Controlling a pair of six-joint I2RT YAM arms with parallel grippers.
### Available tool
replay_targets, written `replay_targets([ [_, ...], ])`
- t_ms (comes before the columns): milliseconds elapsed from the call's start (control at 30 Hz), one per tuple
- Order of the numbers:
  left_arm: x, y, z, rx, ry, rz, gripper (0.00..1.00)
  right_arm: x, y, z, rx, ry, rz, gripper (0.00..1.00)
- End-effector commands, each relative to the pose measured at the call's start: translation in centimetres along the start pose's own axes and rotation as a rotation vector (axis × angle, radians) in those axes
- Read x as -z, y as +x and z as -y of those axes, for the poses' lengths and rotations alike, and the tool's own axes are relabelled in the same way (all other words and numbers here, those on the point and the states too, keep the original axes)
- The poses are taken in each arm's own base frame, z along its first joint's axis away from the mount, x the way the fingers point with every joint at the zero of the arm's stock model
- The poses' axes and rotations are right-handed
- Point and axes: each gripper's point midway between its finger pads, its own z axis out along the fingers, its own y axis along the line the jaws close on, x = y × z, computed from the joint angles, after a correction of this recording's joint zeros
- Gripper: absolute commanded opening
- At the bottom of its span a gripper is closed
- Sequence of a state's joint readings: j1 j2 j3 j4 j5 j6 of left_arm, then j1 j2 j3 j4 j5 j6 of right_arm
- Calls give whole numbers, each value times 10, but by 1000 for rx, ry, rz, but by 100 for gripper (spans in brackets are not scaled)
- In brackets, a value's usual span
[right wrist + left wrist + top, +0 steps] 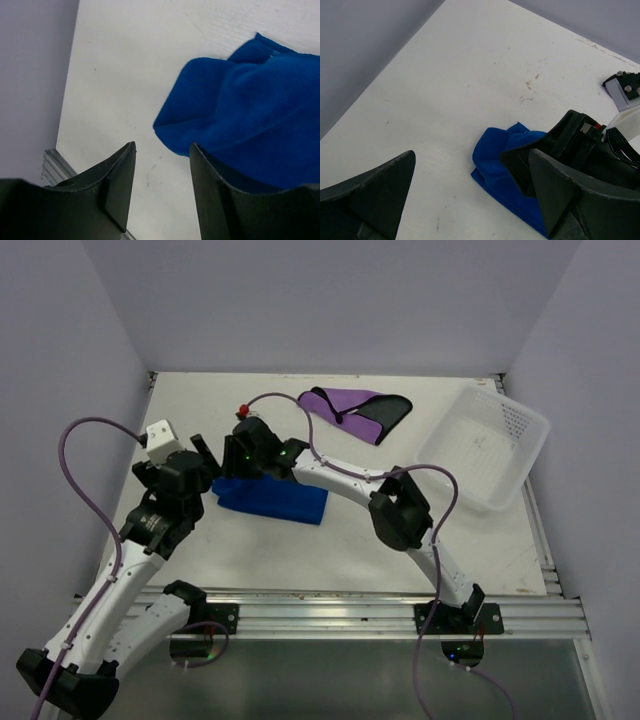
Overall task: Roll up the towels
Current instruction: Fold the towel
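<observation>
The bright blue towel (275, 500) lies bunched in a thick fold on the table's left-centre; it also shows in the left wrist view (500, 160) and the right wrist view (250, 115). My right gripper (238, 465) hangs over its left end, open (162, 145). Bare table and a bit of the towel show between its fingers, and one finger (225, 200) rests against the cloth's edge. My left gripper (208, 475) stands wide open (472, 151) just left of the towel, holding nothing. The purple towel (350, 405) with its black section lies flat at the back centre.
A white perforated basket (485, 445) sits tilted at the back right. The lilac left wall stands close to the left arm. The right arm's cable loops over the table near the purple towel.
</observation>
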State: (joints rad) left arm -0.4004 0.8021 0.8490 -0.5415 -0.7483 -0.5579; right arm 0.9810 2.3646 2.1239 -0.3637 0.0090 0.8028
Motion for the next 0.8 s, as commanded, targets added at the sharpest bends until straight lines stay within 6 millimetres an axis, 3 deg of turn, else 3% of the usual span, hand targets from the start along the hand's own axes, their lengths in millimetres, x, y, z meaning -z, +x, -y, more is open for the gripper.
replay_targets([
  [0, 7, -22, -4, 71, -16, 69, 99, 53, -44, -12, -45, -54, 83, 51],
  [67, 7, -22, -3, 70, -8, 73, 99, 67, -53, 4, -53, -20, 112, 51],
  [100, 7, -22, -3, 68, -4, 76, 100, 69, -42, 24, -61, 24, 92, 51],
  [133, 6, -20, -3, 64, -1, 75, 100, 89, -55, 25, -74, 22, 127, 51],
  [167, 6, -21, 0, 65, 15, 75, 99, 98, -56, 31, -84, 31, 134, 52],
  [200, 5, -20, 2, 56, 23, 74, 99, 99, -39, 52, -92, 77, 103, 52],
  [233, 4, -18, 3, 50, 28, 70, 100, 105, -37, 66, -100, 112, 112, 52],
  [267, 4, -17, 7, 47, 46, 67, 100, 123, -41, 65, -108, 109, 133, 52],
  [300, 3, -16, 8, 38, 52, 63, 99, 123, -21, 87, -112, 163, 101, 52],
  [367, 1, -13, 13, 29, 70, 51, 99, 140, -15, 102, -134, 205, 110, 52],
  [400, 0, -12, 15, 22, 77, 48, 99, 141, 4, 120, -142, 244, 77, 52],
  [467, -2, -8, 18, 10, 84, 36, 99, 150, 13, 130, -171, 267, 80, 53],
  [500, -3, -7, 19, 5, 87, 31, 99, 151, 28, 146, -180, 305, 59, 54],
  [633, -6, 0, 24, -11, 103, 9, 99, 152, 44, 172, -226, 370, 53, 55],
  [767, -7, 8, 33, -29, 148, -16, 99, 146, 52, 184, -235, 400, 31, 55],
])
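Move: My right hand, half open, is near the blue towel's loose left end, which lies about 3 cm back, 2 cm left and 11 cm below. I go for the towel's near right corner, some 9 cm back, 21 cm right and 11 cm below; the purple towel is roughly 15 cm ahead and 33 cm right. From my left hand that corner lies about 4 cm back, 30 cm right and 22 cm below. I sweep my right hand fast to the right over the blue towel, some 23 cm and nearly level for most of the way, then draw it back about 5 cm and drop it some 7 cm towards the near right corner. Meanwhile I turn it about 20 degrees clockwise, tip the fingers further down and keep them half open. My open left hand only drifts a little to the right. ##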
